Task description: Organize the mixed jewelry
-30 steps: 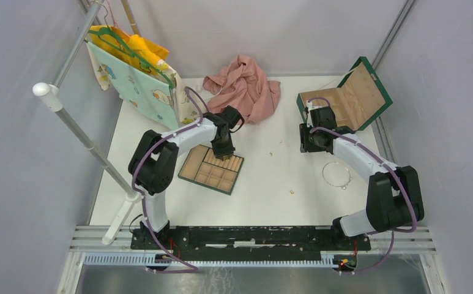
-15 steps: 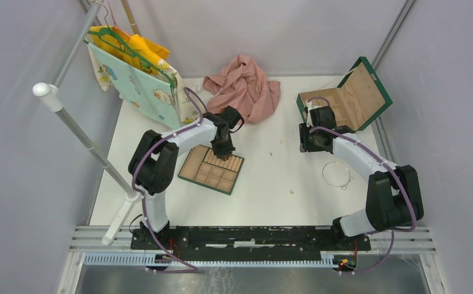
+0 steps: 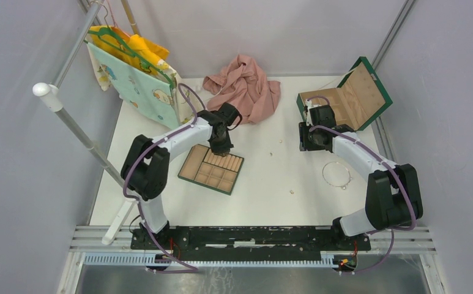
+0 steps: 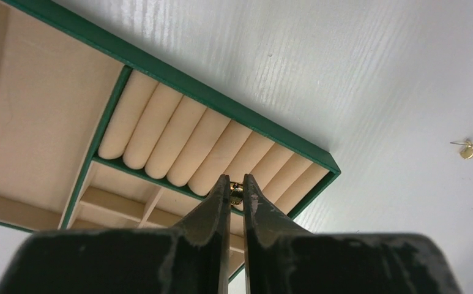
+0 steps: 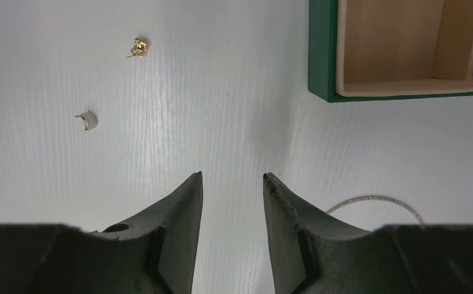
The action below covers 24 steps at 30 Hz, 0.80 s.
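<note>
The mixed jewelry lies scattered on the white table. My left gripper [image 4: 236, 187] is shut on one tiny gold piece [image 4: 236, 193], pinched at the fingertips just above the padded rolls of the tan tray [image 4: 221, 98]. In the top view this gripper [image 3: 222, 150] hangs over the tray's [image 3: 204, 176] far edge. Another gold piece [image 4: 467, 149] rests on the table to the right. My right gripper [image 5: 232, 177] stands open and empty above bare table. A gold piece [image 5: 139, 47] and a pale piece [image 5: 88, 120] lie ahead of it, to its left. The silvery wire loop [image 3: 336, 174] lies by the right arm.
The open green box [image 3: 350, 98] sits at the back right, its corner [image 5: 322, 49] close to the right gripper. A pink cloth [image 3: 244, 86] lies at the back centre. Clothes on hangers [image 3: 139, 73] hang from a rail at the left. One small piece [image 3: 292, 192] lies mid-table.
The left gripper's jaws have closed on the gold piece over the tray's rolls, and the left arm's elbow has swung a little to the left. The right arm has not moved.
</note>
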Motion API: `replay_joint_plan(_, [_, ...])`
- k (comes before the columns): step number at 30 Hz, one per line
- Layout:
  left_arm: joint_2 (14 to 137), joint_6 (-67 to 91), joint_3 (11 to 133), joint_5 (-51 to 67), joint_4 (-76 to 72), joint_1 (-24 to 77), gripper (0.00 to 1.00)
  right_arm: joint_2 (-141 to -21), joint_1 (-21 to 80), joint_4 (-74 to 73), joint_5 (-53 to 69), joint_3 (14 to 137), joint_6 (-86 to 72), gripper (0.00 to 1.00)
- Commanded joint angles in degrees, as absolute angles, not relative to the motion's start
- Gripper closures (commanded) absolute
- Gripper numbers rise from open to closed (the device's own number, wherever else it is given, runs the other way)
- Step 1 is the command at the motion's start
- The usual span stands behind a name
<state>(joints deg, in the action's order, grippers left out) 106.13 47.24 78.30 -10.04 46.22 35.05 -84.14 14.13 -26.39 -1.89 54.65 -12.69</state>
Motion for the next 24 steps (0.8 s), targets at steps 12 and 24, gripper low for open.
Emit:
replay_joint_plan(12, [94.33, 42.54, 65.77, -13.12, 47.59, 29.93, 0.91, -83.45, 14.06, -24.34, -0.68, 55.46, -13.38, 0.53])
replay_joint_plan(24, [94.59, 43.5, 66.48, -14.16, 46.48, 30.21, 0.63, -80.31, 14.11, -24.2, -1.31, 52.68, -14.28, 0.53])
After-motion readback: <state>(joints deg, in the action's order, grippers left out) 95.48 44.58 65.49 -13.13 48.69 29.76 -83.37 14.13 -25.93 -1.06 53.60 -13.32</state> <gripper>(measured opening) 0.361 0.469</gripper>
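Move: The gold piece between the left fingers is bound for the small tray compartment some 7 cm to the left, 4 cm back and about 5 cm below. The ring rolls lie almost straight beneath, about 3 cm down; the tray's large compartment is roughly 11 cm left and 2 cm back, and a loose earring lies about 18 cm right, level with the hand. From the right hand, the small compartment is about 36 cm left, 6 cm back and 7 cm down. Up about 2 cm off the ring rolls, then in a low arc left and back, the left hand carries the gold piece some 8 cm across the tray, sinking those 2 cm again over the small compartment. There it stops and the fingers open partway, letting go of the piece. ##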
